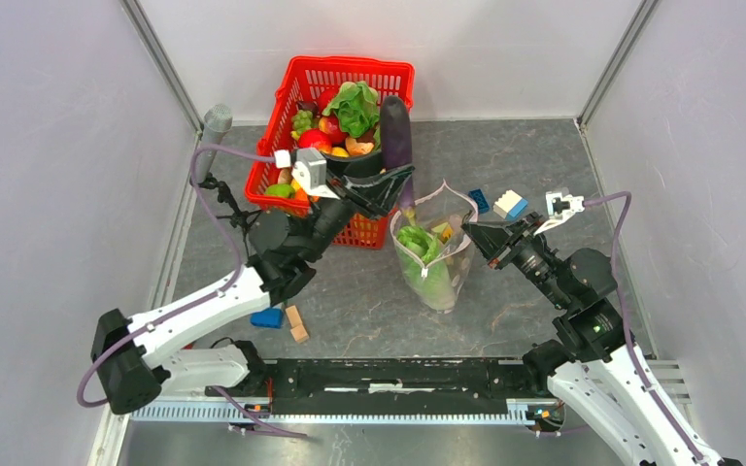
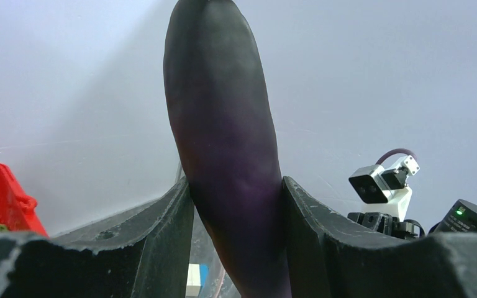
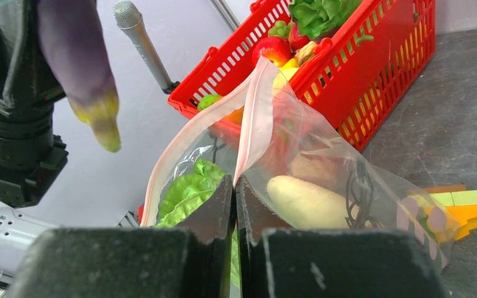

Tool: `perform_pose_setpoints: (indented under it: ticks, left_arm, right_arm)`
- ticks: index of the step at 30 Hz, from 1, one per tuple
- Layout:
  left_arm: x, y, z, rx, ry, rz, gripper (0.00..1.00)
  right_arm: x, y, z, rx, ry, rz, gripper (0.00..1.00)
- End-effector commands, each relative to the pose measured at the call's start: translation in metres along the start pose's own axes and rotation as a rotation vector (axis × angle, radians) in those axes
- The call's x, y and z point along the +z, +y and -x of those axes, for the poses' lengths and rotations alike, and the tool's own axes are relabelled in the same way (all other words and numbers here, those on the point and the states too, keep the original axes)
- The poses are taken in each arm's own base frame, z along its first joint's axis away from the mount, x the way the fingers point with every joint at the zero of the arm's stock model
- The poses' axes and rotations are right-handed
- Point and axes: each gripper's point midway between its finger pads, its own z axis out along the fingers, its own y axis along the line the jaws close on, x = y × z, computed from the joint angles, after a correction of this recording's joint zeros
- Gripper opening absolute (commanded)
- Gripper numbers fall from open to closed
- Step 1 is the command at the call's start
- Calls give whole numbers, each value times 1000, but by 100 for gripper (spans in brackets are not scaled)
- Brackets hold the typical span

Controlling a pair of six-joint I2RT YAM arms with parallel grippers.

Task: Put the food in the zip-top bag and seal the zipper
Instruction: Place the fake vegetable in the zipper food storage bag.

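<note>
My left gripper [image 1: 391,186] [image 2: 236,192] is shut on the purple eggplant [image 1: 396,136] [image 2: 220,112], gripping its lower half. The eggplant hangs upright beside the basket, its lower end [image 3: 96,118] just above and left of the bag's mouth. The clear zip-top bag [image 1: 434,260] stands open on the table. My right gripper [image 1: 473,233] [image 3: 236,183] is shut on its right mouth edge, on the pink zipper [image 3: 256,115]. Inside the bag lie leafy green cabbage [image 3: 183,192] and a white radish [image 3: 304,202]. More food, leafy greens [image 1: 355,105] and a red apple [image 1: 314,139], fills the red basket [image 1: 335,70].
A blue and white block [image 1: 508,204] lies behind the right gripper. A blue block [image 1: 268,317] and tan blocks [image 1: 296,323] lie by the left arm. A microphone [image 1: 216,121] stands at the left wall. Orange and green blocks [image 3: 466,208] sit beyond the bag.
</note>
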Motion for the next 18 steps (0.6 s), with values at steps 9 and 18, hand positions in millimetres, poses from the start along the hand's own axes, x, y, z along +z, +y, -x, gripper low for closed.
perform_pose_setpoints:
  ticks: [9, 18]
  left_arm:
    - [22, -18, -35, 117, -134, 103, 21]
    - [12, -10, -66, 290, -166, 257, 21]
  right_arm:
    - [-2, 15, 14, -5, -50, 54, 7]
    - [-6, 23, 23, -12, -68, 76, 7]
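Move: The left hand grips the eggplant with its stem end hanging down. The open bag mouth's middle lies about 8 cm to that hand's right, 3 cm back and 14 cm below. Lettuce fills the mouth's near-left part, some 3 cm left, 3 cm back and 5 cm below its middle; the red basket's middle is about 18 cm ahead, 12 cm left and 35 cm below the left hand. From the right hand, the mouth's middle is about 7 cm left, level fore and aft and at its height. Rightward and downward, about 8 cm across and 6 cm down, the left hand carries the firmly upright eggplant over to the bag mouth, stem end first, sinking more as the sideways travel slows. The wrist swings roughly 10 degrees counter-clockwise and the grip is kept. The right hand stays in place, still pinching the bag's rim to hold the mouth open. ##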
